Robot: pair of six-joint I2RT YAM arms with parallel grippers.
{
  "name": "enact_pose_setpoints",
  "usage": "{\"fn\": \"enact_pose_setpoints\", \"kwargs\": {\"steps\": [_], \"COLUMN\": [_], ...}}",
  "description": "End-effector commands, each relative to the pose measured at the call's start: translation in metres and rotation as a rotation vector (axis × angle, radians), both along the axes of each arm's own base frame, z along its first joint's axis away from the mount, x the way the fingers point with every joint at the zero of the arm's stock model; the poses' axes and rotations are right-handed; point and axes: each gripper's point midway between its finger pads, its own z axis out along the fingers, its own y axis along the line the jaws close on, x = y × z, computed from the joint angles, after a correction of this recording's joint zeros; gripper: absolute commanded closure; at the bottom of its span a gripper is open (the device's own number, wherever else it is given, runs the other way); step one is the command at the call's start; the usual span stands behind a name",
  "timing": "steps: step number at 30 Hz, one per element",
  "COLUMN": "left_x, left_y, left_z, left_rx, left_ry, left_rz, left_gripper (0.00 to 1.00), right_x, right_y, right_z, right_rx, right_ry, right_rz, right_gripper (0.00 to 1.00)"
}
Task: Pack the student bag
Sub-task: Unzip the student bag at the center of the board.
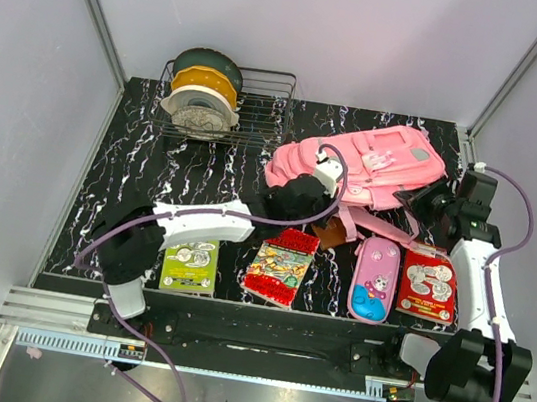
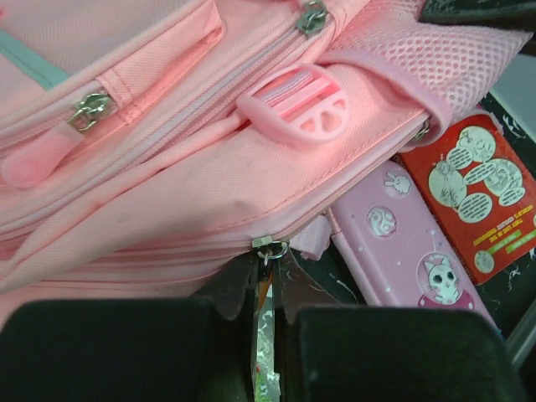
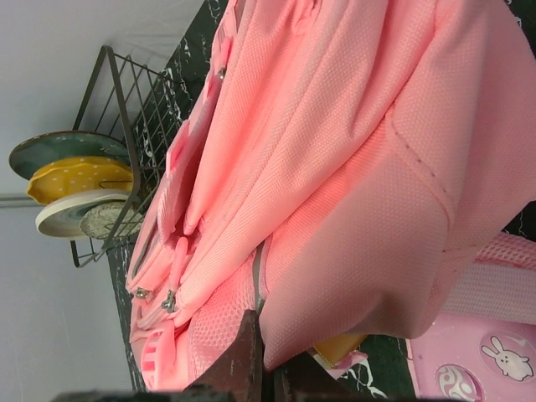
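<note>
The student bag (image 1: 370, 164), a big pink backpack, lies at the back right of the table. My left gripper (image 1: 291, 200) is at the bag's near left end. In the left wrist view its jaws (image 2: 270, 280) are shut on the zipper pull (image 2: 270, 251) that hangs from the bag's lower zipper. My right gripper (image 1: 430, 201) is at the bag's right end. The right wrist view shows its fingers (image 3: 247, 352) pinched shut on a fold of the bag's pink fabric (image 3: 335, 193) by the mesh side.
Along the front lie a green booklet (image 1: 189, 265), a red and yellow book (image 1: 281, 264), a pink pencil case (image 1: 375, 278) and a red book (image 1: 428, 286). A wire rack with plates (image 1: 224, 103) stands at the back left. A brown item (image 1: 329, 232) peeks out under the bag.
</note>
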Motion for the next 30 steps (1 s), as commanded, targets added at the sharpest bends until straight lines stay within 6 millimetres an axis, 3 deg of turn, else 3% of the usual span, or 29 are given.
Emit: {"fn": "enact_pose_setpoints", "kwargs": {"steps": [1,7,13,15,19,21,24,30], "left_x": [0.011,-0.002,-0.01,-0.011,-0.014,-0.012,-0.008,-0.005], "left_y": [0.049,0.065,0.06,0.056,0.047,0.044,0.035,0.021], "left_z": [0.014,0.016,0.029,0.036,0.04,0.036,0.024,0.023], "left_rx": [0.087,0.112,0.108,0.082,0.054,0.058,0.073,0.064], "left_ry": [-0.069,-0.081,-0.087,-0.085,-0.038,-0.018,0.016,0.029], "left_rz": [0.065,0.028,-0.035,-0.047,-0.053,-0.047,-0.04,-0.072], "left_gripper": [1.0,1.0,1.0,1.0,1.0,1.0,1.0,1.0], "right_x": [0.024,0.055,0.089,0.095,0.08,0.063,0.037,-0.012], "right_y": [-0.031,-0.04,-0.048,-0.044,-0.022,-0.02,-0.014,0.025], "right_z": [0.03,0.011,-0.008,-0.016,-0.016,-0.007,0.007,0.036], "right_rx": [-0.09,-0.043,0.031,0.073,0.17,0.149,0.145,0.262], "right_ry": [-0.134,-0.07,-0.008,0.021,0.021,0.001,-0.012,-0.062], "right_rz": [-0.029,-0.015,-0.032,0.0,0.086,0.068,0.051,0.133], "right_gripper": [1.0,1.0,1.0,0.82,0.48,0.24,0.2,0.22]}}
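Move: The student bag's zip pull is already pinched in the left fingers, and the bag's middle lies about 13 cm ahead and 6 cm to the right, slightly lower. From that hand, the wallet is some 4 cm back, 3 cm right, the comic book 14 cm back, 8 cm left, both well below. From the right hand, shut on the bag's right edge, the bag's middle is about 6 cm ahead and 11 cm left, a little lower; the pencil case is 20 cm back, 4 cm left, far below. The zip pull stays pinched in the left fingers and is drawn about 5 cm left, a little back and down, the wrist rolling slightly. The bag's right edge, still gripped at first, is fed forward and down some 5 cm each way by the right hand, which then opens wide, lets go, and backs off up and back towards where it began. ##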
